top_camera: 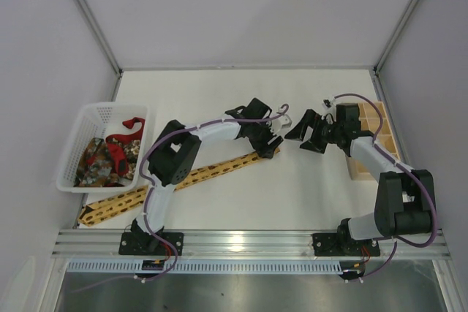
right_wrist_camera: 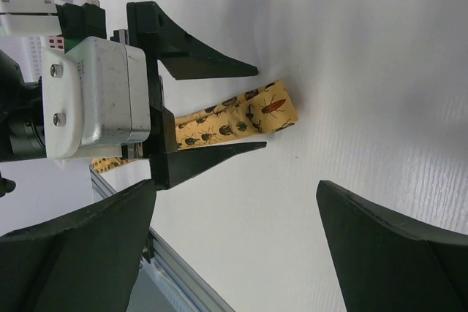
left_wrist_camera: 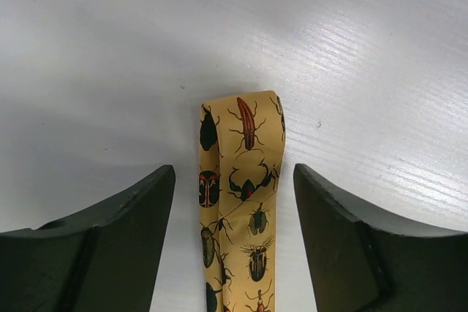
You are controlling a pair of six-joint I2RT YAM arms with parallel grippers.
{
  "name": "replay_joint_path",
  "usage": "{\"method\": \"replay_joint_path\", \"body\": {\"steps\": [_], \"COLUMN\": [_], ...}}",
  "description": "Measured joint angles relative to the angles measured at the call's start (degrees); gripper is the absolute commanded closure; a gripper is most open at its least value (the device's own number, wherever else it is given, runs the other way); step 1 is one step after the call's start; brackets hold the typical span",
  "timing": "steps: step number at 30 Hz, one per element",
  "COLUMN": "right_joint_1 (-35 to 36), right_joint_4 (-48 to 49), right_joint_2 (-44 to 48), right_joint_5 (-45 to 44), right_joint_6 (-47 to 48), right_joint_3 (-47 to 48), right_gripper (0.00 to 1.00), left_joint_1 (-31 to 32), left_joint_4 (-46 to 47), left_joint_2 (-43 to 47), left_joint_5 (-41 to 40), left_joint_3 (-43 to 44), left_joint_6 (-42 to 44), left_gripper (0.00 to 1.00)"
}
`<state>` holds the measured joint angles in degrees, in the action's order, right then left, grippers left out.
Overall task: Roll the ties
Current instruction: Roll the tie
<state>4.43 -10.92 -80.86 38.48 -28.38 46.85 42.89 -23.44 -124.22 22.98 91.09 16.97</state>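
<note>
A yellow-gold tie printed with beetles lies diagonally across the table, from the front left to the middle. Its far end is folded back on itself. My left gripper is open and straddles that folded end, with both fingers clear of the fabric. In the right wrist view the left gripper shows around the tie. My right gripper hovers open just right of it, over bare table, with nothing between its fingers. A red tie and a dark patterned tie lie in the basket.
A white plastic basket stands at the left edge of the table. A wooden compartment box sits at the right, partly under the right arm. A metal rail runs along the near edge.
</note>
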Motion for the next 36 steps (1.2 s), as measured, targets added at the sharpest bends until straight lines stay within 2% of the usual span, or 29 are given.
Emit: {"method": "replay_joint_path", "body": {"steps": [5, 10, 13, 20, 23, 36], "right_joint_1": [-0.2, -0.2, -0.2, -0.2, -0.2, -0.3], "right_joint_4": [0.0, -0.4, -0.2, 0.1, 0.1, -1.7], "right_joint_2": [0.0, 0.5, 0.6, 0.6, 0.6, 4.0], "right_joint_5": [0.2, 0.3, 0.4, 0.6, 0.6, -0.2], "right_joint_6": [0.0, 0.2, 0.1, 0.0, 0.0, 0.6], "right_joint_3": [-0.1, -0.1, -0.3, -1.8, -1.8, -4.3], "right_gripper": [0.00, 0.00, 0.00, 0.00, 0.00, 0.00], "left_joint_1": [0.1, 0.2, 0.3, 0.3, 0.3, 3.0], "left_joint_4": [1.0, 5.7, 7.6, 8.4, 8.2, 7.3], "left_joint_2": [0.0, 2.3, 2.8, 2.8, 2.8, 2.7], "left_joint_5": [-0.2, -1.6, -2.3, -3.3, -2.8, 0.9], "left_joint_3": [-0.7, -5.6, -7.0, -7.2, -7.1, -7.1], "left_joint_6": [0.0, 0.3, 0.8, 1.4, 1.6, 0.5], "left_gripper": [0.31, 0.39, 0.45, 0.71, 0.76, 0.76]}}
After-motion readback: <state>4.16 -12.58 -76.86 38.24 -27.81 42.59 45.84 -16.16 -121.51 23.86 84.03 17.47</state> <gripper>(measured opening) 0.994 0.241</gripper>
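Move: The left fingers already straddle the tie, open, just above the table; its folded end lies about 3 cm to this hand's right, 1 cm ahead and 1 cm lower. The rest of the tie runs off left and back, its middle some 28 cm left and 10 cm back. The wooden tray is roughly 35 cm right and 4 cm ahead. From the right hand, the folded end lies about 7 cm left, 2 cm ahead and 11 cm below. The left fingers close across the folded tie a few centimetres short of its end, pinching it from both sides while the hand shifts barely a centimetre. Keeping that grip, the left hand then draws the tie back about 3 cm and 2 cm to its right, staying low over the table. The right hand, empty and wide open, eases back about 2 cm and sinks about 1 cm. ##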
